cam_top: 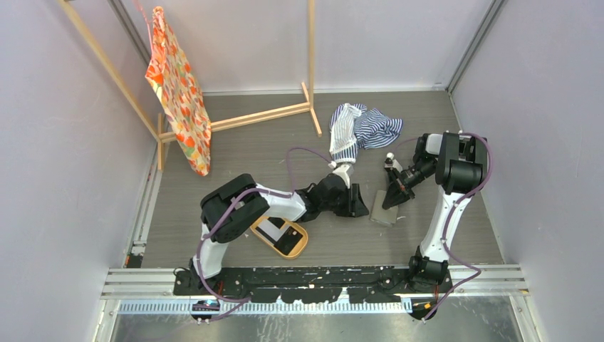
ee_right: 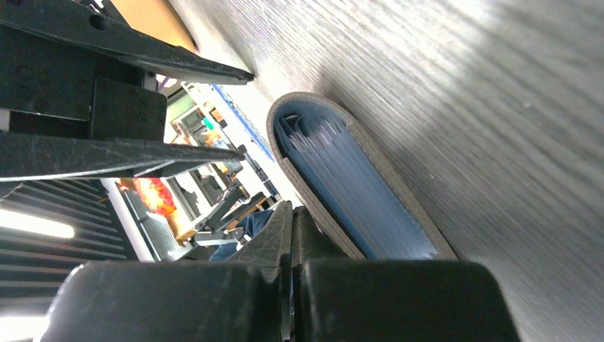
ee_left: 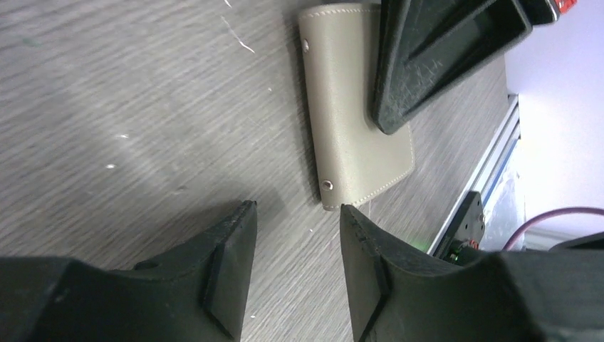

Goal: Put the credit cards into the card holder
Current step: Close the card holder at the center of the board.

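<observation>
The card holder (ee_left: pixel 351 128) lies shut and flat on the table, grey-brown, with two snap studs along one edge. From the right wrist its blue-grey inside (ee_right: pixel 345 187) shows edge-on. My right gripper (cam_top: pixel 394 199) is shut and its tips press down on the holder's cover (ee_left: pixel 427 64). My left gripper (ee_left: pixel 295 210) hovers open just left of the holder (cam_top: pixel 384 214), with only bare table between its fingers. The credit cards (cam_top: pixel 287 239), one black and one white, lie in an oval orange tray (cam_top: pixel 305 244) under the left arm.
A blue-striped cloth (cam_top: pixel 360 128) lies behind the grippers. A wooden frame (cam_top: pixel 271 114) with an orange patterned cloth (cam_top: pixel 178 92) stands at the back left. A metal rail (cam_top: pixel 320 274) runs along the near edge, and grey walls close in on both sides.
</observation>
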You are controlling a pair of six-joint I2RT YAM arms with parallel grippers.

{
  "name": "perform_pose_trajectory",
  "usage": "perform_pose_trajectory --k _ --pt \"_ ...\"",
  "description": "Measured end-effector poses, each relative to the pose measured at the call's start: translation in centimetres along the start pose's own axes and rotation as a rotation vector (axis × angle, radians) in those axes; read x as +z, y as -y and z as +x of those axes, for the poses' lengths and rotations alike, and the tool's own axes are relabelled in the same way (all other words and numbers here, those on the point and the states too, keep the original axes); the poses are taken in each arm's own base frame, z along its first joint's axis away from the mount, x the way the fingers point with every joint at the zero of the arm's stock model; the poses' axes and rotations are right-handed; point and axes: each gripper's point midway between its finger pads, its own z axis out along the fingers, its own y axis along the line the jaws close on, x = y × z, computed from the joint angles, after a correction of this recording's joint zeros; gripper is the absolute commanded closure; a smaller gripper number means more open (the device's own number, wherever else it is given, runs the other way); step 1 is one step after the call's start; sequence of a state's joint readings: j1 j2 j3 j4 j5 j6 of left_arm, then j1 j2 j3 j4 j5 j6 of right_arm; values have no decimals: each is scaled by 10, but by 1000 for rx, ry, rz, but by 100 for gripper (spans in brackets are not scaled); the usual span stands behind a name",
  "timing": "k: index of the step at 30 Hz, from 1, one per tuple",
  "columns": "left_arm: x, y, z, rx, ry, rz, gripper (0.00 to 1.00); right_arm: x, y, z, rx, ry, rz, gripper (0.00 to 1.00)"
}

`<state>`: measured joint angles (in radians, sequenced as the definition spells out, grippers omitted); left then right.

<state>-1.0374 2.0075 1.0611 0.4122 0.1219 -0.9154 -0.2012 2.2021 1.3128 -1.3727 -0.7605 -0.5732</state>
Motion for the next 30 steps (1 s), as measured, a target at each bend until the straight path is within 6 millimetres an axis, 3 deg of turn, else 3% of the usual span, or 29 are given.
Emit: perform_pose_trajectory --k 4,7,8,9,14,21,25,30 --pt "1 9 6 42 -5 22 41 0 0 0 -1 0 1 99" --pt "3 32 21 107 -18 56 31 0 0 0 0 0 0 99" --pt "4 42 24 134 -18 71 22 0 0 0 0 0 1 99" --pt "6 54 28 164 -13 87 4 0 0 0 0 1 0 99" --pt "10 89 21 294 59 100 0 0 0 0 -1 1 1 99" --pt "12 57 -12 363 132 -129 0 0 0 0 -1 2 1 99" --pt "20 34 -14 358 115 -218 0 0 0 0 0 3 2 99" --pt "34 23 -13 350 99 -247 0 0 0 0 0 3 2 99"
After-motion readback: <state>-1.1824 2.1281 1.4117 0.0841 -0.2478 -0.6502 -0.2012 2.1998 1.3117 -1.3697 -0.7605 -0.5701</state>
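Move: The card holder's middle lies about 7 cm to the left hand's right, 1 cm farther out and some 3 cm lower. From that hand, the cards' tray is roughly 25 cm to the left and 8 cm back, and the striped cloth is about 24 cm straight ahead, both on the table. The right hand already has its shut fingertips on the card holder, whose middle is about 1 cm to its left, level fore and aft, and 2 cm below. The left hand loops round the card holder's back-left corner: it first draws back about 5 cm while swinging right and rising nearly 5 cm, its half-open fingers spreading fully, then comes forward some 6 cm and down again, tipping its fingers more steeply down as the wrist turns about 25 degrees, and ends around 4 cm right of its start with the spread fingers at the holder's rear part, touch not clearly seen. Meanwhile the right hand stays put, its shut fingertips still resting on the folded card holder and keeping it closed. ##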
